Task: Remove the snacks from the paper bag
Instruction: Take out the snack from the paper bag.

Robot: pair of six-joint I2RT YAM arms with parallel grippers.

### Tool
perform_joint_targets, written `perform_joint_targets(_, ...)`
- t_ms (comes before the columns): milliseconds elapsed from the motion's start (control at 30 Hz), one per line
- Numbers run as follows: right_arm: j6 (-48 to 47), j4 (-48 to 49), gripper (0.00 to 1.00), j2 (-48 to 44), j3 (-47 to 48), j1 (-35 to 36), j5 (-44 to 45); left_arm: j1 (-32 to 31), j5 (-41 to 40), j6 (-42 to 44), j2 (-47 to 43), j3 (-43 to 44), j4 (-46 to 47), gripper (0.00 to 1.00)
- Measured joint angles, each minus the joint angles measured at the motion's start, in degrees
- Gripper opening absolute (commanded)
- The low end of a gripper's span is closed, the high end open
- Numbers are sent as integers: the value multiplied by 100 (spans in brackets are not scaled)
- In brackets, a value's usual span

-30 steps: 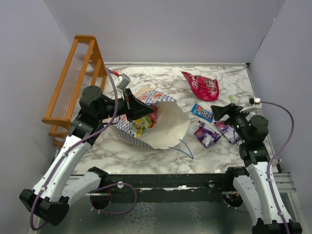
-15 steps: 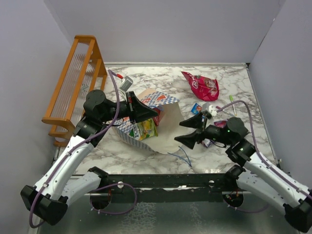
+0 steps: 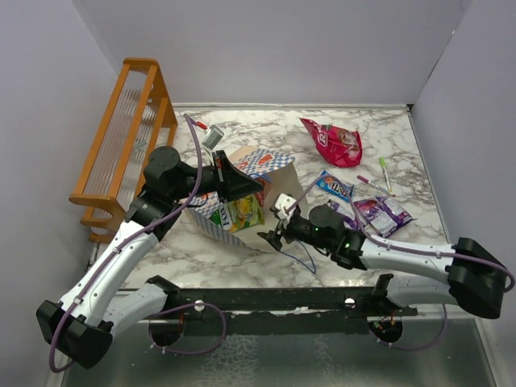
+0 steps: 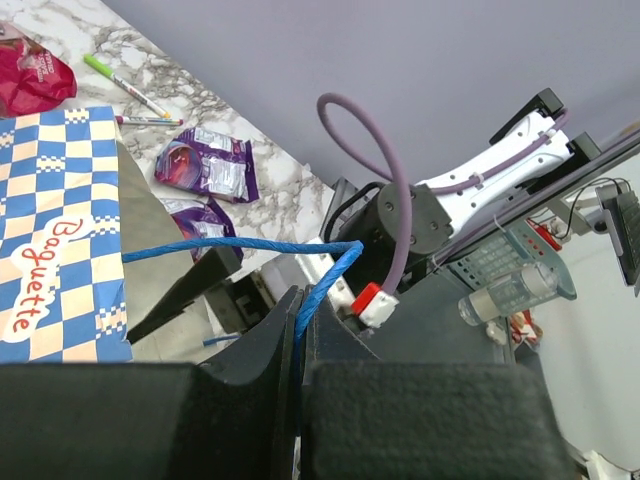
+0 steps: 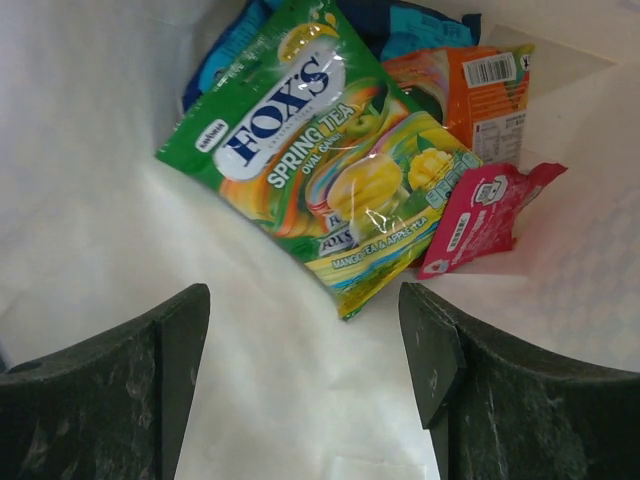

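The paper bag [image 3: 270, 189] lies on its side, mouth toward the arms. My left gripper [image 3: 243, 182] is shut on its blue cord handle [image 4: 240, 245] and holds the upper side up. My right gripper [image 3: 272, 235] is open at the mouth with nothing between its fingers. Inside the paper bag [image 5: 120, 200] just ahead of the right gripper [image 5: 305, 340] lie a green-yellow packet [image 5: 330, 170], an orange packet [image 5: 480, 90], a small pink one [image 5: 485, 215] and a blue one [image 5: 230, 60]. Out on the table lie a pink-red packet [image 3: 332, 143], a blue packet [image 3: 334, 187] and purple packets [image 3: 383, 214].
An orange wooden rack [image 3: 121, 145] stands along the left wall. Two thin pens [image 3: 384, 173] lie at the right, near the purple packets. A loose blue cord handle [image 3: 305, 256] trails on the marble in front of the bag. Walls close in the table on three sides.
My right arm has swung left from beside the purple packets to the bag's mouth, its jaws narrowing slightly. The left gripper has kept hold of the handle, shifting a little right.
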Motion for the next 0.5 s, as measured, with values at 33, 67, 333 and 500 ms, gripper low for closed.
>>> perform_joint_targets(33, -72, 164, 75, 140, 0, 0, 96, -2, 0, 4, 11, 0, -11, 0)
perform_joint_targets(67, -162, 356, 75, 326, 0, 2, 221, 0, 0, 9, 20, 0, -28, 0)
perform_joint_targets(333, -870, 1600, 77, 1294, 13, 2, 667, -2, -37, 37, 11, 22, -186, 0)
perform_joint_targets(500, -1620, 2055, 79, 1801, 26, 2, 654, -17, -66, 33, -11, 55, -236, 0)
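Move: The green Fox's candy pack lies inside the tilted paper bag, about 7 cm ahead of the right gripper, 7 cm to its left and 4 cm lower. In the bag with it, the pink packet is roughly 13 cm ahead and 2 cm left of that gripper, the orange packet about 12 cm ahead and 6 cm left, all at much the same height. From the left gripper the candy pack is about 8 cm ahead, 4 cm left and some 25 cm below. Slide the open right gripper deeper into the paper bag towards the Fox's candy pack, about 5 cm forward, sinking 3 cm and easing some 2 cm left. Roll it about 15 degrees around its finger axis as it goes, forward side rising, fingers kept wide. Hold the left gripper still, shut on the blue handle, so it keeps the bag up. ##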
